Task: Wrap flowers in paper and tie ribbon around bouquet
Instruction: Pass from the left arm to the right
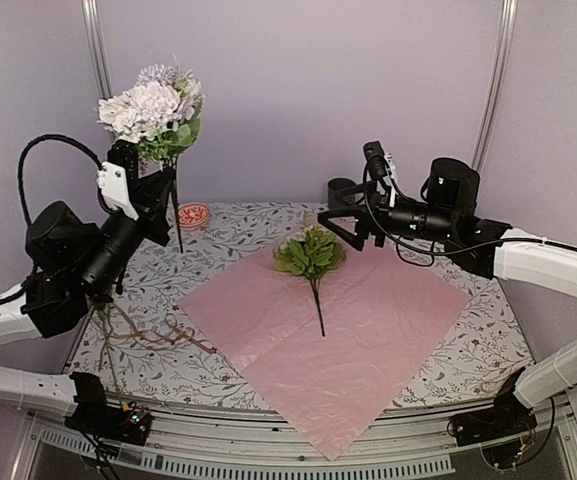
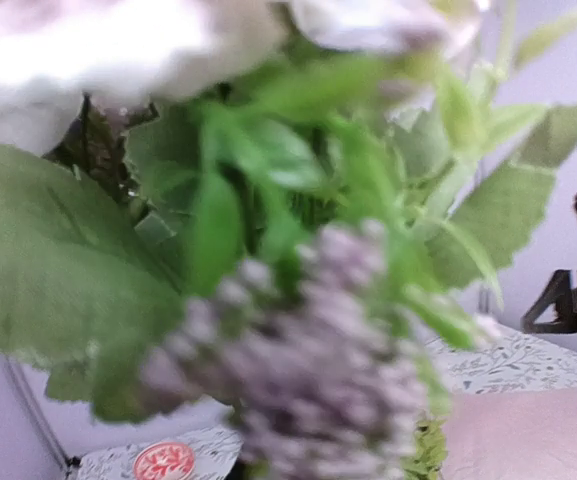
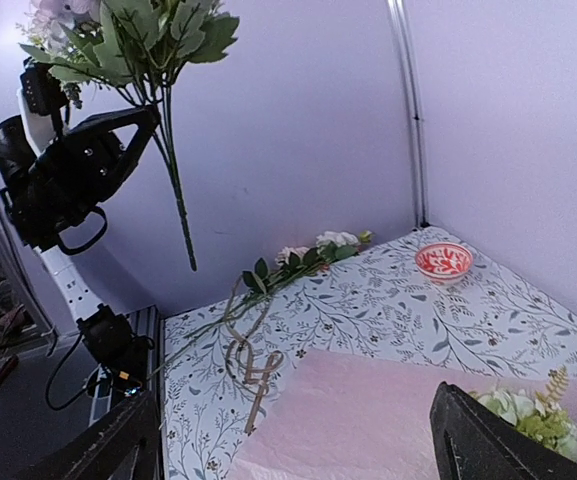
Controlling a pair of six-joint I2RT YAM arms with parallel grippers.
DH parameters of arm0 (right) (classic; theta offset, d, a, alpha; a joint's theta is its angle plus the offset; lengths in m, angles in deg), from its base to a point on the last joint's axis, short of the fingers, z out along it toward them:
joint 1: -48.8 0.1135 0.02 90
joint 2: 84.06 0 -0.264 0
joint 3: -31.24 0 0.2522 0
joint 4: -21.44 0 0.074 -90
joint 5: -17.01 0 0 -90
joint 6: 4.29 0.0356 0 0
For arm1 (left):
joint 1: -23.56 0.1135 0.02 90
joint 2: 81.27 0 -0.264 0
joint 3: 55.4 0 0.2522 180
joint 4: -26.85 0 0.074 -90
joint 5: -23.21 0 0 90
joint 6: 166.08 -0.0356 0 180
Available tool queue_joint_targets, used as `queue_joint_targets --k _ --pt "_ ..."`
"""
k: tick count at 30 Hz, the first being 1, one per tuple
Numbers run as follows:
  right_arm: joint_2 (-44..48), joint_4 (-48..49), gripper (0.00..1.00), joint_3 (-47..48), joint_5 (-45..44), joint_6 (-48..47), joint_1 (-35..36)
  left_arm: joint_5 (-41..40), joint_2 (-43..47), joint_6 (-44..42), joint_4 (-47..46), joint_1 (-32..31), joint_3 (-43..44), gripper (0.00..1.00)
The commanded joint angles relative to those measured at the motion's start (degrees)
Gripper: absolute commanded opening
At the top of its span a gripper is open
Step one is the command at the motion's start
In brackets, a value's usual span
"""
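Observation:
My left gripper (image 1: 161,168) is raised high at the left and shut on a bunch of flowers (image 1: 154,105), white and pale lilac blooms with green leaves, its stalk hanging down. The same flowers (image 2: 298,330) fill the left wrist view and hide the fingers. The lilac-pink paper (image 1: 340,335) lies flat on the table, with a green leafy sprig (image 1: 311,254) on its far corner. My right gripper (image 1: 348,223) hovers open just right of that sprig, holding nothing. The beige ribbon (image 3: 251,362) lies looped on the cloth left of the paper (image 3: 388,420), beside more flowers (image 3: 303,262) lying flat.
A small red-patterned bowl (image 1: 194,214) stands at the back of the floral table cloth (image 1: 468,360). The lilac back wall and two metal posts close off the far side. The left arm's base and cables sit at the near left edge.

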Motion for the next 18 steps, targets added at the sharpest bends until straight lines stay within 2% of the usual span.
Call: queue_joint_targets --k 1,5,9,15,16,18 --pt "-2.30 6.17 0.95 2.53 9.24 -2.83 2.47 4.82 -4.53 -5.82 -7.67 -6.19 4.79 0.00" --pt "-6.68 9.72 0.94 7.20 13.04 -2.58 6.16 20.43 -9.66 2.90 -16.67 -6.19 5.23 0.00" --pt "-9.62 11.61 0.89 11.92 16.46 -0.08 7.53 29.25 -15.16 10.57 -22.85 -6.12 8.18 0.00" --pt "-9.88 15.33 0.84 11.08 13.83 0.82 8.62 31.88 -20.71 15.55 -27.11 -6.28 9.77 0.00" --pt "-9.89 15.17 0.81 10.95 12.41 1.03 8.62 32.26 -21.11 16.26 -27.92 -6.22 9.52 0.00" --pt "-9.94 15.19 0.67 10.71 11.08 1.09 8.64 32.86 -21.82 17.25 -28.06 -6.28 9.71 0.00"
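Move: The bouquet's bare stems, held upright by the left gripper, hang about 22 cm to the right hand's left, a centimetre back and nearly at its height. From the left hand, the waiting right gripper is some 23 cm to the right, 2 cm ahead and 8 cm lower. The flower bunch lies about 13 cm ahead of the right hand, 2 cm left and 33 cm below; the pink paper's middle is 7 cm ahead, 0 cm sideways and 34 cm down. The bouquet, still gripped shut by the left hand, is carried about 15 cm right, drawing back and rising slightly and turning nearly 40 degrees clockwise, towards the right gripper. The right hand comes to meet the stems below the left fingers, some 7 cm left and as much back while rising 5 cm, turning about 20 degrees counter-clockwise; its wide-open fingers start to close around them. ##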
